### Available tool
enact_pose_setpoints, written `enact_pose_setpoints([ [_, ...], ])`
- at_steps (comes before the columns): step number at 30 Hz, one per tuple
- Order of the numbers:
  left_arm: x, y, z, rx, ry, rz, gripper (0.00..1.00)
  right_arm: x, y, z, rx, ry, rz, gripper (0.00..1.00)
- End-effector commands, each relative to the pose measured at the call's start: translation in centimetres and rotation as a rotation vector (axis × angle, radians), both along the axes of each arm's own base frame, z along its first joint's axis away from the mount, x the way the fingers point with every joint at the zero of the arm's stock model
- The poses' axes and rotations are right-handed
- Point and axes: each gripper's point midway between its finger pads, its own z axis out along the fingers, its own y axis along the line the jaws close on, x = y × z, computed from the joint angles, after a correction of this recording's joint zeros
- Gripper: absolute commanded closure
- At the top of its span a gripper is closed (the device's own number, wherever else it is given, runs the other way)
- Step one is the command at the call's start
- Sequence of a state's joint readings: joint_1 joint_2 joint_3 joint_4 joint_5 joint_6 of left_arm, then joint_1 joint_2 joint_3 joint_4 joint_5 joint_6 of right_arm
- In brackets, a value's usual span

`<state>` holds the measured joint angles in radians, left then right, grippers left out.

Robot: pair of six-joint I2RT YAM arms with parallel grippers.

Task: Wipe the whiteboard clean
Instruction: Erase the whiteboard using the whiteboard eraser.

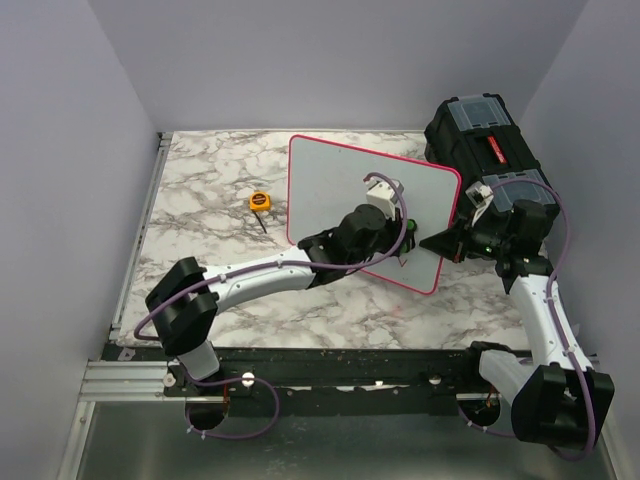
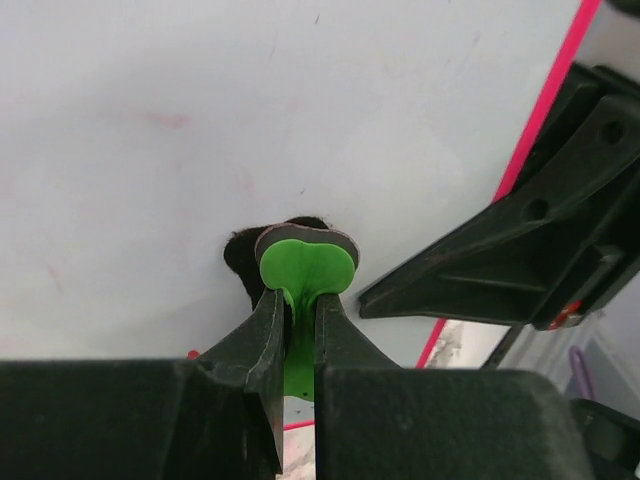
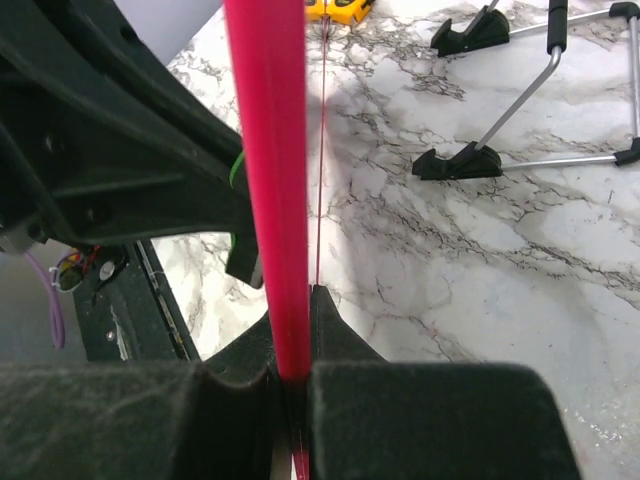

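The whiteboard (image 1: 330, 185), white with a pink-red rim, is held tilted above the marble table. My right gripper (image 1: 447, 241) is shut on its right edge; in the right wrist view the red rim (image 3: 266, 150) runs straight between the fingers of that gripper (image 3: 296, 345). My left gripper (image 1: 401, 226) is over the board's face, shut on a green eraser handle (image 2: 305, 268). The eraser's dark pad (image 2: 243, 255) presses on the whiteboard (image 2: 200, 120). Faint red smudges (image 2: 168, 120) and a clear red stroke show on the board there. The right gripper's finger (image 2: 520, 245) shows at the rim.
A black toolbox (image 1: 483, 140) stands at the back right, close behind the right arm. A yellow tape measure (image 1: 260, 201) lies left of the board. A wire stand with black feet (image 3: 470, 160) sits on the table beyond the board's edge.
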<state>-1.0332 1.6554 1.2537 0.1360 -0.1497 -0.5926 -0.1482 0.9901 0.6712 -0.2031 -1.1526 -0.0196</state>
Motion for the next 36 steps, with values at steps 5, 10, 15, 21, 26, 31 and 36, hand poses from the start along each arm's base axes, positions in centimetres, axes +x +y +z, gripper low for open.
enact_pose_setpoints([
  [5,0.8,6.8,-12.4,0.288,0.047,0.244,1.0,-0.8,0.9,2.2,0.023,-0.107,0.094,1.0],
  [10,2.9,9.5,-13.3,0.309,0.035,0.344,1.0,-0.8,0.9,2.2,0.023,-0.109,0.092,1.0],
  [15,5.4,11.1,-11.9,0.279,0.011,0.409,1.0,-0.8,0.9,2.3,0.022,-0.11,0.092,1.0],
  [21,6.0,7.5,-7.3,0.183,-0.062,0.319,1.0,-0.8,0.9,2.1,0.024,-0.103,0.092,1.0],
  [26,3.9,2.7,-4.7,0.095,-0.08,0.219,1.0,-0.7,0.9,2.0,0.022,-0.102,0.088,1.0],
  [31,1.1,-0.4,-4.7,0.056,-0.054,0.159,1.0,-0.7,0.9,2.1,0.021,-0.103,0.091,1.0],
  [36,-0.7,-2.0,-6.1,0.045,-0.023,0.123,1.0,-0.7,0.9,2.0,0.021,-0.102,0.091,1.0],
])
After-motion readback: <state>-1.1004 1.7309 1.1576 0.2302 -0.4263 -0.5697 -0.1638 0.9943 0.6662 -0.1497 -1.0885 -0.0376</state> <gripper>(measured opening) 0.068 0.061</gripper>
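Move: Just below the left hand's eraser, on the board's face, the last red stroke ends about 8 cm lower, some 2 cm back and 1 cm to the left. The right gripper's fingertips on the board's edge are about 5 cm to the right of the left hand, 1 cm back and 3 cm lower. The board's lower edge runs some 12 cm below the left hand, 5 cm back and 2 cm left. From the right hand the stroke lies about 6 cm left, 1 cm back and 5 cm lower. Sweeping the still-gripped eraser down the board some 11 cm, the left arm swings about 10 cm left and a little forward, turning close to 20 degrees counter-clockwise. It then wipes back right past half that width, rising about 5 cm, to finish beside the last red strokes, with the eraser still against the face. The right gripper keeps its pinch on the edge, easing slightly forward and right. ##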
